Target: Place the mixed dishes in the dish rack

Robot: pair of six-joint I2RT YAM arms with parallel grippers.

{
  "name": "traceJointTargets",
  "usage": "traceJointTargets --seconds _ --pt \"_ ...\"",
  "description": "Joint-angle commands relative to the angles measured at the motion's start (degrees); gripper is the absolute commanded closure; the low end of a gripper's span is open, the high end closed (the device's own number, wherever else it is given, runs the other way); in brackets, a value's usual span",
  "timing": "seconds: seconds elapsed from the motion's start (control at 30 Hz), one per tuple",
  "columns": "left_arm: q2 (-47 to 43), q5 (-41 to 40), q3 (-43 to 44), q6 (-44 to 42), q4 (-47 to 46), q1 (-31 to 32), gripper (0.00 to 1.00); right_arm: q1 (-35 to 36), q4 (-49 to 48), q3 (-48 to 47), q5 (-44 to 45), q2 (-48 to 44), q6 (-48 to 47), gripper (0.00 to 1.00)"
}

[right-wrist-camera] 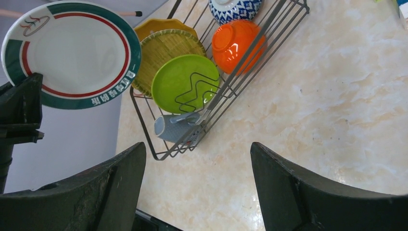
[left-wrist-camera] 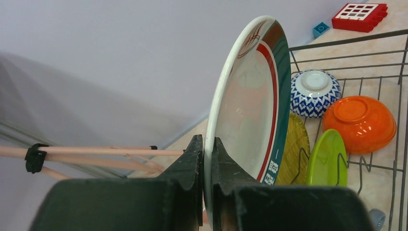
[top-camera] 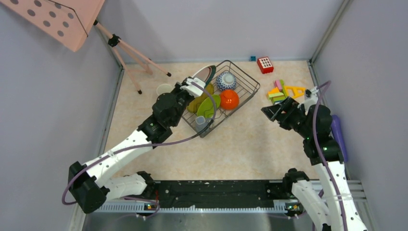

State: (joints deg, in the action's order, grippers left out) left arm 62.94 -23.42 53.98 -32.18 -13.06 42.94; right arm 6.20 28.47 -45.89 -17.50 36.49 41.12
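My left gripper (left-wrist-camera: 208, 144) is shut on the rim of the white green-rimmed plate (left-wrist-camera: 250, 96), holding it on edge above the left end of the dish rack (top-camera: 246, 89). In the rack are the patterned bowl (top-camera: 225, 80), the orange-red bowl (top-camera: 229, 99), the lime green plate (top-camera: 208, 106), two yellow plates (right-wrist-camera: 163, 48) and the grey mug (right-wrist-camera: 173, 127) lying at the near end. A pale pink mug (top-camera: 164, 89) stands on the table left of the rack. My right gripper (top-camera: 272, 111) is open and empty, right of the rack.
Coloured toy blocks (top-camera: 284, 90) lie at the back right, with a red block (top-camera: 265, 64) and a small blue one (top-camera: 252, 58) behind the rack. A purple cylinder (top-camera: 338, 132) lies by the right wall. A tripod (top-camera: 130, 53) stands at the back left.
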Motion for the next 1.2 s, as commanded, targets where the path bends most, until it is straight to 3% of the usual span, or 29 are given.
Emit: traceJointTargets --seconds 0.0,0.7,1.17 --pt "1.24 0.14 0.31 -1.01 -8.84 0.61 1.0 -0.31 -2.11 -1.06 -0.9 -0.38 0.18 0.22" --pt "10.65 -3.17 -3.61 1.93 -14.53 0.66 1.0 -0.34 -3.49 0.27 -1.7 0.57 -1.5 0.22" --pt "13.52 -0.86 -7.53 6.56 -15.29 0.92 1.0 -0.35 -4.31 1.5 -2.52 0.81 -1.47 0.22"
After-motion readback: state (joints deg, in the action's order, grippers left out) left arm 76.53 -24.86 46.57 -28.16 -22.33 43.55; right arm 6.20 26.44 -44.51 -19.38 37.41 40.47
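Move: The left hand holds the white plate by its rim above the rack. The slot it goes for, between the green plate and the yellow-green plate, lies about 12 cm ahead, 9 cm to the right and 22 cm below. The green plate stands 3 cm nearer and 3 cm right of that slot, the yellow-green one 2 cm beyond and 2 cm left of it, the orange bowl 14 cm right of it. From the right hand the slot is some 20 cm ahead and 32 cm left. Keeping its pinch on the rim, the left hand lowers the upright white plate about 12 cm towards the gap between the yellow-green plate and the green plate, easing some 3 cm forward and 3 cm right, most of it in the first half. The drop then runs almost straight down at a steady pace while the fingers tip downward by about 10 degrees, still shut on the plate and not letting go. ##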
